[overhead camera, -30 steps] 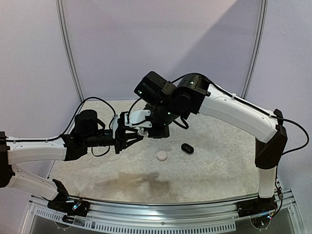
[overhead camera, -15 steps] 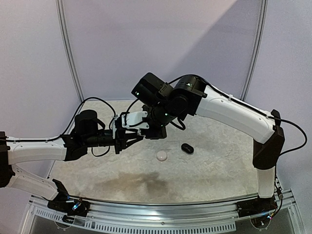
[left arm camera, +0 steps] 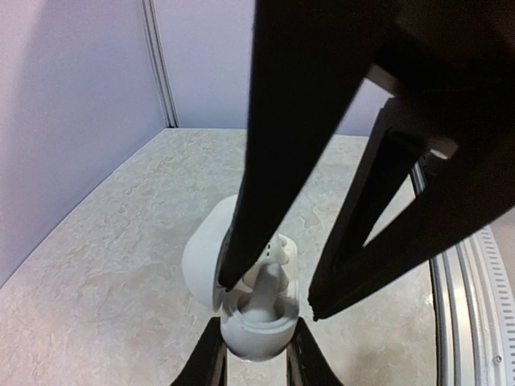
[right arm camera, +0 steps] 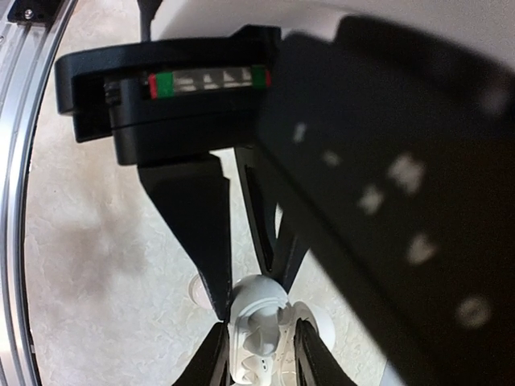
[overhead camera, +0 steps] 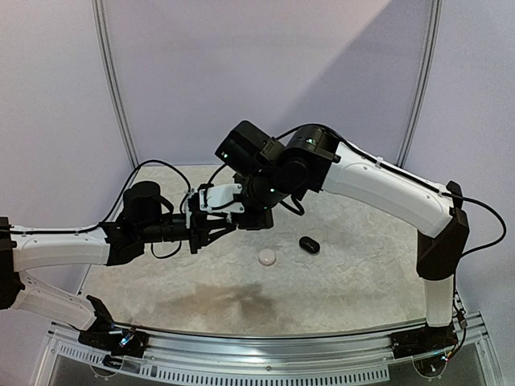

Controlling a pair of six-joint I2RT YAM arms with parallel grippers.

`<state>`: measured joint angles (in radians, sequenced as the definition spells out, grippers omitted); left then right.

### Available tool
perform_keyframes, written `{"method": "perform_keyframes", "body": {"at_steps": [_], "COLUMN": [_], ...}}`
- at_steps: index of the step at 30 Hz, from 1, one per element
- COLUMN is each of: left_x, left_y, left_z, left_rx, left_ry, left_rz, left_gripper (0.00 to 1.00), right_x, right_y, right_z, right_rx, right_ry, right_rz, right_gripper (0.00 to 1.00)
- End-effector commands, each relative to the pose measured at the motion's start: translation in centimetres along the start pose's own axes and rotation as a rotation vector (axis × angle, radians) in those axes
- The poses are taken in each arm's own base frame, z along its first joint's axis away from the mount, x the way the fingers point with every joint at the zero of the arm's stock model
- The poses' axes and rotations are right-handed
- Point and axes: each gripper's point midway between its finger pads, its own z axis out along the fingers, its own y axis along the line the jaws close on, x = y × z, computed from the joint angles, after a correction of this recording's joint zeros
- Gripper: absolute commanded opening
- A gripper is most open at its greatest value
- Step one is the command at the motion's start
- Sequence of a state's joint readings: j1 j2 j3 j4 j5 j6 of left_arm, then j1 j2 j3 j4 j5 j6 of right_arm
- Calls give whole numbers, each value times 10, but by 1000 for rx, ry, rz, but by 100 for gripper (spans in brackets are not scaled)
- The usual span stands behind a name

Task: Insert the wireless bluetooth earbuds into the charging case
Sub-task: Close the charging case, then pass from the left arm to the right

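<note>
My left gripper [left arm camera: 256,326] is shut on the lower half of a white charging case [left arm camera: 251,336], held above the table with its lid [left arm camera: 203,256] swung open. A white earbud [left arm camera: 269,277] stands stem-down in the case's well. My right gripper [left arm camera: 267,297] hangs over the case from above, open, with its two black fingertips on either side of the earbud. In the right wrist view the same case [right arm camera: 256,310] and the earbud [right arm camera: 261,336] lie between my right gripper's [right arm camera: 259,326] spread fingers. In the top view both grippers meet left of centre.
A small white rounded piece [overhead camera: 267,257] and a black pebble-like case [overhead camera: 309,244] lie on the pale mat right of the grippers. A metal rail [overhead camera: 265,342] borders the near edge. Lilac walls stand behind.
My right gripper's jaws have spread apart, letting go of the white earbud in the case. The right arm has shifted slightly left. The left arm has held still.
</note>
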<state>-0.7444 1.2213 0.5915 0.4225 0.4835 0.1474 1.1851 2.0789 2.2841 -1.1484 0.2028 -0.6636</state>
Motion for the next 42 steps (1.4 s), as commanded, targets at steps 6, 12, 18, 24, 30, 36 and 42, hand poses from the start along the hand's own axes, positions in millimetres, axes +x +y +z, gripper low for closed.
{"method": "perform_keyframes", "body": {"at_steps": [6, 12, 18, 24, 30, 36, 42], "left_x": [-17, -16, -23, -24, -20, -19, -16], "left_y": [-5, -7, -6, -2, 2, 0, -2], "left_z": [-5, -5, -7, -8, -8, -9, -11], "left_rx": [-3, 6, -11, -38, -62, -51, -46], "left_ry": [-53, -55, -80, -82, -66, -68, -62], "left_rz": [-25, 12, 201, 227, 182, 163, 117], "left_gripper": [0, 0, 0, 0, 0, 0, 0], "right_x": [-42, -32, 28, 17, 10, 41, 42], "right_y": [2, -50, -100, -50, -27, -51, -24], "right_z": [-83, -94, -40, 5, -21, -43, -37], "right_rx": [-83, 106, 347, 155, 143, 289, 131], "right_ry": [-326, -392, -95, -52, -96, -46, -150], "right_rz": [56, 255, 492, 404, 311, 366, 341], "right_gripper": [30, 34, 30, 30, 31, 40, 98]}}
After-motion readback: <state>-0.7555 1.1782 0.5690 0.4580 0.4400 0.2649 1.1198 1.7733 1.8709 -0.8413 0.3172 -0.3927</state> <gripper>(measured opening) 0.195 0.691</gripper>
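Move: The left hand holds the open white charging case, its raised lid about 3 cm ahead, 3 cm right and 1 cm above that hand. From the right hand, the lid lies about 3 cm ahead and 1 cm left, at its height. Down on the table, some 24 cm below the right hand, the round case is 4 cm ahead and 7 cm right, the black case 8 cm ahead and 19 cm right. Right hand rises some 12 cm, passes forward over the lid, dips, draws back, retreats up-right, opening; left holds. ##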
